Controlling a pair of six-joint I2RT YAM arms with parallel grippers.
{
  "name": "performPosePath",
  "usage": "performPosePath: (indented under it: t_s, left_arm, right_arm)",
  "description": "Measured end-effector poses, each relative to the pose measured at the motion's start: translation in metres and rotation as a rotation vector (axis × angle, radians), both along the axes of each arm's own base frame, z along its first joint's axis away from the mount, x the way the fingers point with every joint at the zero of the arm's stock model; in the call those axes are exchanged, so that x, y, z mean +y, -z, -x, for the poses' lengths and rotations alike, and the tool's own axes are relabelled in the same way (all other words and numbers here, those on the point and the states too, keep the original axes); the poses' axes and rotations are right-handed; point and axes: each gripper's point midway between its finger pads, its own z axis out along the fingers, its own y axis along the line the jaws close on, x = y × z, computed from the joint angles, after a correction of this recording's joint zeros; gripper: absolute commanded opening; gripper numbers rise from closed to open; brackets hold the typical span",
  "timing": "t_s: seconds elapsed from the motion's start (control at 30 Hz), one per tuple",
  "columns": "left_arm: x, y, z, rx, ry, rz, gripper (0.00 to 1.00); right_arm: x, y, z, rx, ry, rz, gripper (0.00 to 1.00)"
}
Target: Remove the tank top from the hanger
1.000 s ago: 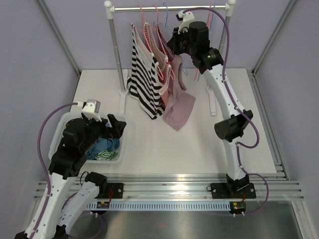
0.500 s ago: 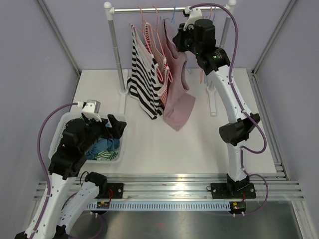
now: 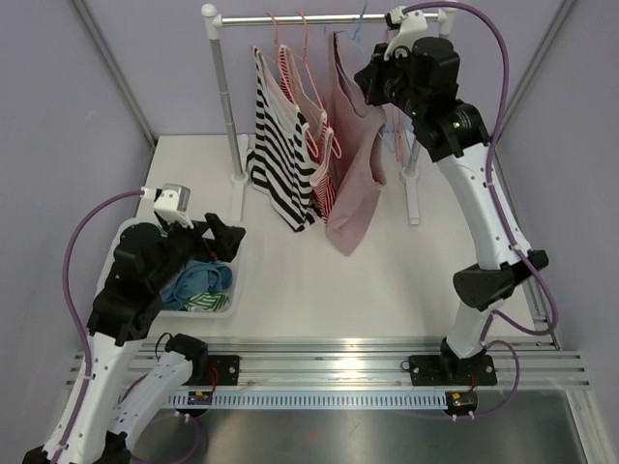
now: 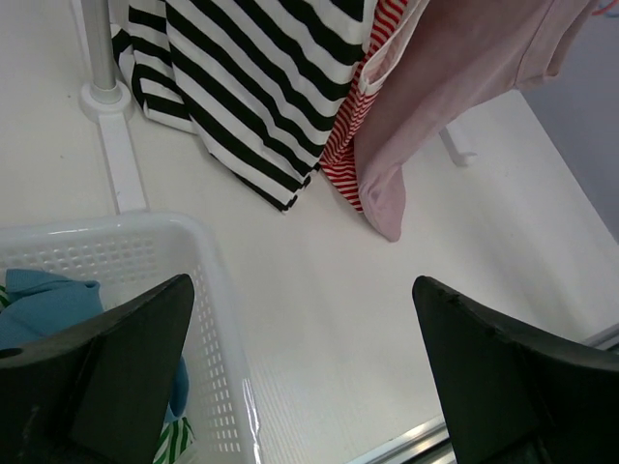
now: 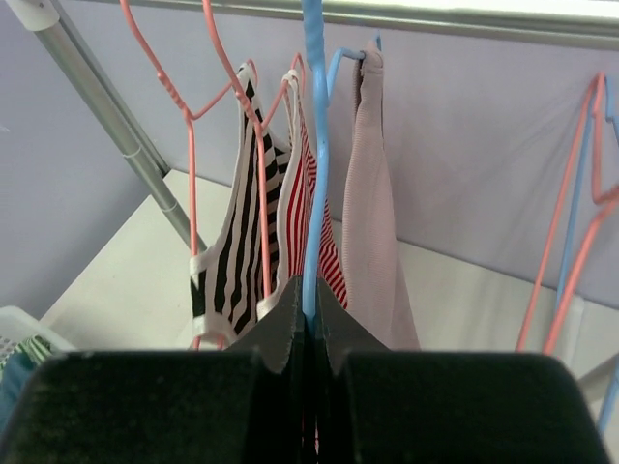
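A pink tank top (image 3: 353, 164) hangs from a blue hanger (image 5: 314, 193) near the right end of the clothes rail (image 3: 309, 17). My right gripper (image 3: 372, 82) is high up beside the rail and shut on the hanger's blue wire. In the right wrist view the gripper (image 5: 311, 309) pinches the wire, and the tank top (image 5: 372, 222) drapes just right of it. Low on the left, my left gripper (image 3: 224, 242) stands open and empty over the basket's right rim. The left wrist view shows its gap (image 4: 305, 377) and the tank top's hem (image 4: 455, 87) far ahead.
A black-and-white striped top (image 3: 276, 155) and a red-striped top (image 3: 324, 188) hang on pink hangers left of the tank top. Empty hangers (image 5: 571, 222) hang to the right. A white basket (image 3: 237, 280) holding clothes sits at the front left. The rack's left post (image 3: 224, 97) stands behind it.
My right arm has risen and moved right, carrying the hanger and pink tank top up toward the rail's right end. The left arm has shifted slightly.
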Motion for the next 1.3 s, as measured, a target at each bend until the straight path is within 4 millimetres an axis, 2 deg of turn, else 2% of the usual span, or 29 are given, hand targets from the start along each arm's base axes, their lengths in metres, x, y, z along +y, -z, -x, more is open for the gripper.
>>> performPosePath:
  t_s: [0.13,0.33,0.53,0.63,0.77,0.93,0.97,1.13,1.3]
  left_arm:
    - [-0.010,-0.044,-0.003,-0.063,0.030,0.036,0.99]
    - [-0.037,-0.113,-0.008,-0.153,0.100,0.078,0.99]
    - [-0.092,-0.176,-0.014,-0.232,0.203,0.079,0.99]
    - [-0.132,-0.202,-0.014,-0.284,0.268,0.061,0.99]
    - [-0.183,-0.215,-0.008,-0.336,0.347,0.016,0.99]
    - [-0.231,-0.205,-0.008,-0.360,0.405,-0.034,0.97]
    - [-0.238,-0.201,-0.010,-0.359,0.408,-0.044,0.93]
    - [-0.260,-0.182,-0.020,-0.346,0.412,-0.089,0.87]
    - [-0.261,-0.183,-0.024,-0.359,0.391,-0.098,0.72]
  right_arm:
    - [-0.017,-0.002,0.037,0.031,0.002,-0.005,0.00]
    - [-0.052,-0.023,0.117,0.029,-0.009,-0.048,0.00]
    - [-0.086,-0.052,0.215,-0.014,-0.069,-0.116,0.00]
    - [-0.096,-0.058,0.256,-0.023,-0.115,-0.139,0.00]
    - [-0.108,-0.057,0.299,-0.018,-0.157,-0.154,0.00]
    - [-0.108,-0.046,0.327,0.015,-0.225,-0.151,0.00]
    - [-0.107,-0.043,0.331,0.023,-0.241,-0.152,0.00]
    - [-0.107,-0.037,0.348,0.031,-0.281,-0.162,0.00]
    - [-0.105,-0.036,0.358,0.032,-0.319,-0.172,0.00]
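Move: The pink tank top hangs on its blue hanger in my right hand, its middle some 17 cm straight below that hand. From my empty left hand its middle is about 25 cm ahead and 24 cm to the right, nearly level. The red-striped top hangs about 8 cm to the left of the pink one, the black-striped top another 7 cm left. Clear space opens roughly 35 cm back and 11 cm right of my right hand, slightly higher. I keep the blue hanger pinched in my right hand and swing it back about 36 cm and right some 10 cm, away from the rack, turning the hand counter-clockwise. Meanwhile my open left hand climbs about 20 cm, sweeps some 26 cm right with fingers tipping up and turning clockwise, then dips slightly around the tank top's left strap and starts closing. ##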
